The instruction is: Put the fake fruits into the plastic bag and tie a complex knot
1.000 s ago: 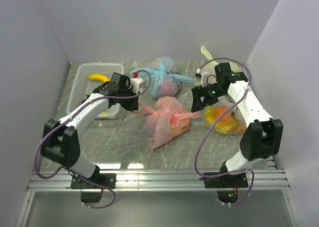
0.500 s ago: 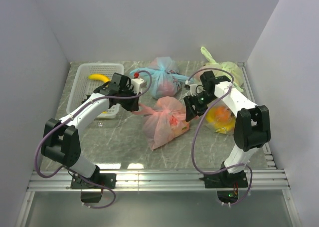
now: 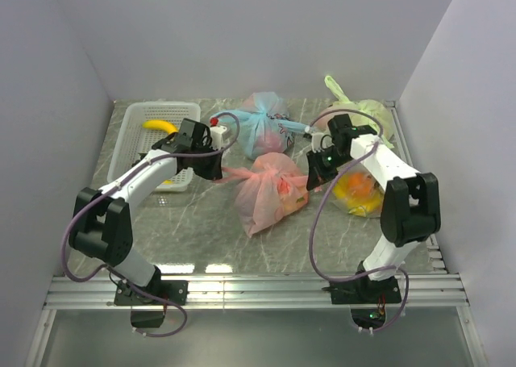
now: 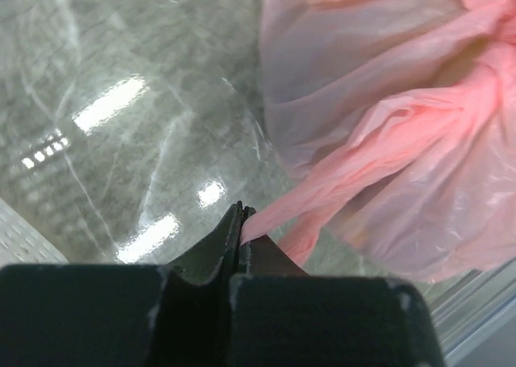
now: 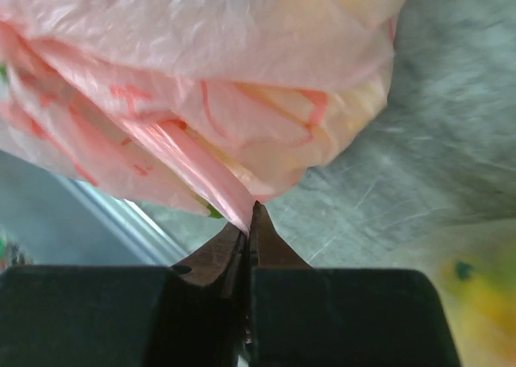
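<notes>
The pink plastic bag [image 3: 270,196] lies mid-table, bulging, with its handles twisted into a knot [image 3: 280,179] on top. My left gripper [image 3: 219,171] is shut on the pink end sticking out to the left, and the left wrist view shows that strand [image 4: 322,196] pinched at the tips [image 4: 240,214]. On the bag's right side, my right gripper [image 3: 311,181] is shut on the other pink end [image 5: 201,169], caught right at its tips [image 5: 251,215]. Pale yellow fruit [image 5: 363,0] shows dimly through the plastic bag [image 5: 201,52]. A yellow banana [image 3: 160,126] lies in the basket.
A white basket [image 3: 141,153] stands at the back left. A knotted light blue bag [image 3: 266,125] sits behind the pink one. A pale green bag [image 3: 369,113] is at the back right, and a clear bag of yellow fruit [image 3: 359,191] lies under the right arm.
My right gripper came down to the pink bag's right end and shut on it. The left gripper kept its grip and barely moved.
</notes>
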Controlling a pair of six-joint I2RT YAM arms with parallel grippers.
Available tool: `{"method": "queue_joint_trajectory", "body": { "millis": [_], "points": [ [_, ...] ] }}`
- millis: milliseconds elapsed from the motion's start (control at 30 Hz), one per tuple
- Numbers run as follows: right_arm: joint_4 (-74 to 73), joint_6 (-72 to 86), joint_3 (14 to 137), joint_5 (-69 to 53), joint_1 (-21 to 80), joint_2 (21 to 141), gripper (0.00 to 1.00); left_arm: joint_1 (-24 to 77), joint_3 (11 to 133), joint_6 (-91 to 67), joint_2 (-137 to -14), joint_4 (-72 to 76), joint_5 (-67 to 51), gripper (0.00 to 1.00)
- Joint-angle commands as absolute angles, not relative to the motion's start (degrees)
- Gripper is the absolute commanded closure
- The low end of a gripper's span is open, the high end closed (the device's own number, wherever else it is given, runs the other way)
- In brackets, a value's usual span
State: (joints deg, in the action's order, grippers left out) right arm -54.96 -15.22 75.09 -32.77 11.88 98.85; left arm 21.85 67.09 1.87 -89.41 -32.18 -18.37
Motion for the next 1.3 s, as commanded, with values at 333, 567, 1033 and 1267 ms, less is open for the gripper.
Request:
{"method": "queue_joint_trajectory", "body": {
  "millis": [333,567,1033,1267],
  "points": [
    [-49.75,-11.68,62.61,-13.45,-5.00,81.04,1.00,8.10,57.22,-3.79,-80.33,-29.97,-0.18,1.00],
    [-46.14,-13.27,60.02,-18.62,-0.55,81.91,1.00,7.82,58.52,-0.62,-83.84,-27.86,-8.93,1.00],
    [-44.13,-19.51,63.20,-28.74,11.41,75.32,1.00,10.54,75.95,8.52,-90.35,-29.54,-20.65,1.00],
    [-43.06,-17.05,63.80,-32.42,17.05,80.59,0.61,12.74,74.07,8.35,-93.34,-28.37,-21.44,0.71]
  ]
}}
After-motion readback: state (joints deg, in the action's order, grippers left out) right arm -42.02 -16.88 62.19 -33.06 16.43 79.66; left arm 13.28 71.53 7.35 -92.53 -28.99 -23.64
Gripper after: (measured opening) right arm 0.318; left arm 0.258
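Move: The pink bag's knot lies about 14 cm right of the left hand and level with it fore and aft; from the right hand it is some 13 cm left and 4 cm ahead. Both hands already pinch a handle, a few centimetres above the knot. The blue bag sits 14 cm ahead and 14 cm right of the left hand, the fruit basket 18 cm left and 8 cm ahead. The yellow fruit bag is about 14 cm right of the right hand, 1 cm back. The pink bag's two handles, still pinched, are tugged up and apart twice: first the left hand lifts a little and the right rises about 5 cm while swinging right, then both dip and rise higher, the left also reaching forward, the right tilting its fingertips forward-up and drifting back left. Both then sink, shift left and part their fingers around the handle ends. ##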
